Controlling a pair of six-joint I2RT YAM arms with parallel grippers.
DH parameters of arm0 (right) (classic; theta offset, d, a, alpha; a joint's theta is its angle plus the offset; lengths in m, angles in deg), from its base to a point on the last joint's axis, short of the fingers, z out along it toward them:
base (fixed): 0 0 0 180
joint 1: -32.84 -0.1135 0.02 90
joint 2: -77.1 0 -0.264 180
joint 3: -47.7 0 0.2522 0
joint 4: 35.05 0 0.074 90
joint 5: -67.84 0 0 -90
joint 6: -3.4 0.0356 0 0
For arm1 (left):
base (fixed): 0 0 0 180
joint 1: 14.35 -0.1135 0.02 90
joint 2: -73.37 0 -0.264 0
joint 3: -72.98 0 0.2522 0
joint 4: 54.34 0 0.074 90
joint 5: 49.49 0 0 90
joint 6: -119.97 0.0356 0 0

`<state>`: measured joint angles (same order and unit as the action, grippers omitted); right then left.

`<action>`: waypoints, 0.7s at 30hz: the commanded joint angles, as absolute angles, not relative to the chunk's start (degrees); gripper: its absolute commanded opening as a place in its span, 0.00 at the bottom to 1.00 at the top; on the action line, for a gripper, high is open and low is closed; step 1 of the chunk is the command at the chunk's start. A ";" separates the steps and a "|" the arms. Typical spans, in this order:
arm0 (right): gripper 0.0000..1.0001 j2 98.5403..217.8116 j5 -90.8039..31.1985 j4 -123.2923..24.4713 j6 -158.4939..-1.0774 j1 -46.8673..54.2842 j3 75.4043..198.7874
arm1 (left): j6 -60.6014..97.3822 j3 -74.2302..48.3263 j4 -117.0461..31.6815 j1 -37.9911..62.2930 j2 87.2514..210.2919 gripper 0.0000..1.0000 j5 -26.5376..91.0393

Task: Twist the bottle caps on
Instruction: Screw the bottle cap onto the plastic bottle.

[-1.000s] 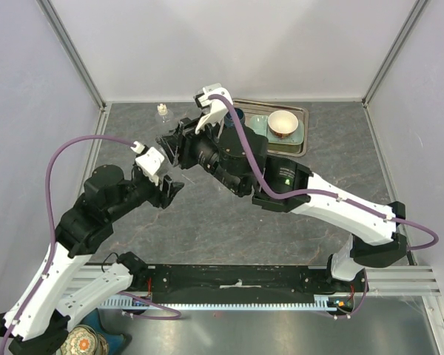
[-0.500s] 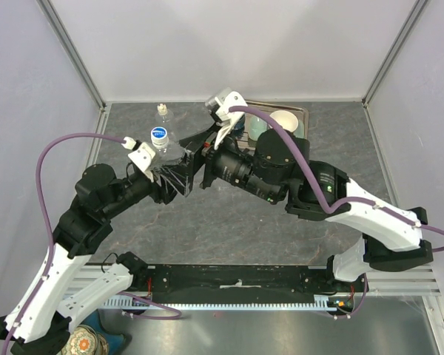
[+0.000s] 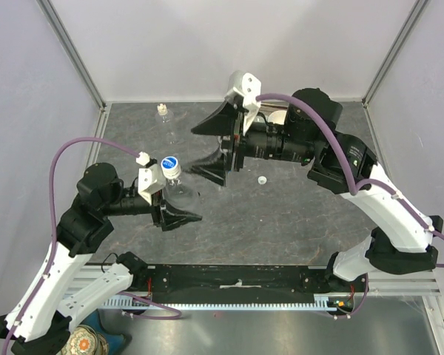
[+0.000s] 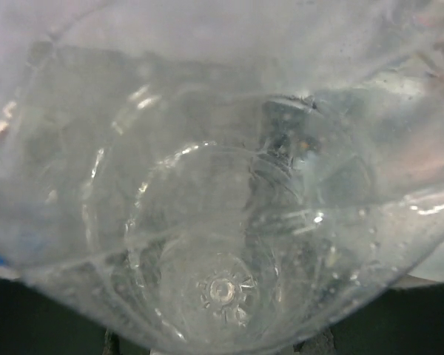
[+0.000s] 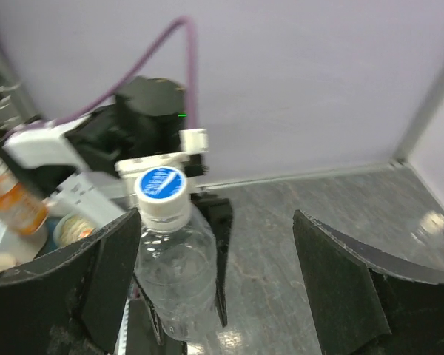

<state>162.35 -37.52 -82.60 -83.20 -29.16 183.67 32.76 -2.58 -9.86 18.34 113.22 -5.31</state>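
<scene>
A clear bottle [image 3: 182, 197] with a white cap printed blue on top [image 3: 172, 164] sits in my left gripper [image 3: 176, 205], which is shut on its body. That bottle [image 4: 223, 288] fills the left wrist view bottom-first and hides most of the fingers. My right gripper [image 3: 213, 148] hangs open to the right of the capped bottle, apart from it. In the right wrist view the cap [image 5: 160, 185] stands just inside the left finger [image 5: 111, 281], with my right gripper [image 5: 229, 288] spread wide. A loose white cap [image 3: 262, 180] lies on the table. A small clear bottle [image 3: 162, 111] stands at the back.
A metal tray [image 3: 275, 117] at the back is mostly hidden behind the right arm. The grey walls and frame posts close in the table at the back and both sides.
My right gripper has opened off the bottle's cap and drawn back to the right. My left arm has carried the capped bottle nearer to the front edge.
</scene>
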 commanded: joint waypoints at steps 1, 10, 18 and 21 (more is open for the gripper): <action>0.91 160.94 -60.19 -76.51 -88.10 -28.43 182.67 | 32.78 -2.75 -11.40 18.08 113.88 0.02 -21.97; 0.91 165.41 -72.34 -65.69 -79.93 -27.46 182.74 | 33.84 -2.48 -10.35 18.08 113.97 0.02 -22.50; 0.88 171.66 -76.73 -62.09 -74.65 -27.63 187.76 | 34.54 -2.39 -9.55 18.17 113.80 0.02 -23.30; 0.85 172.89 -77.44 -61.39 -73.77 -27.55 188.64 | 35.07 -2.48 -9.03 18.08 113.71 0.02 -23.38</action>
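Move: The bottle cap sits on the bottle that the left gripper holds upright. It lies about 6 cm to the left of the right hand, 4 cm back and roughly level. The loose cap on the table is some 17 cm right of that hand, 3 cm ahead and 33 cm down; the standing clear bottle is about 11 cm left, 16 cm out and 23 cm down. From the left hand the bottle cap is 9 cm up, 2 cm ahead and 3 cm left. Swing the open right gripper back about 7 cm, rising slightly, while turning it some 35 degrees counter-clockwise; then reach left about 4 cm and sink to starting height, bringing the wide fingers to either side of the bottle cap without closing on it. Meanwhile keep the bottle gripped in the left hand and turn that wrist clockwise, carrying it back about 4.5 cm. ##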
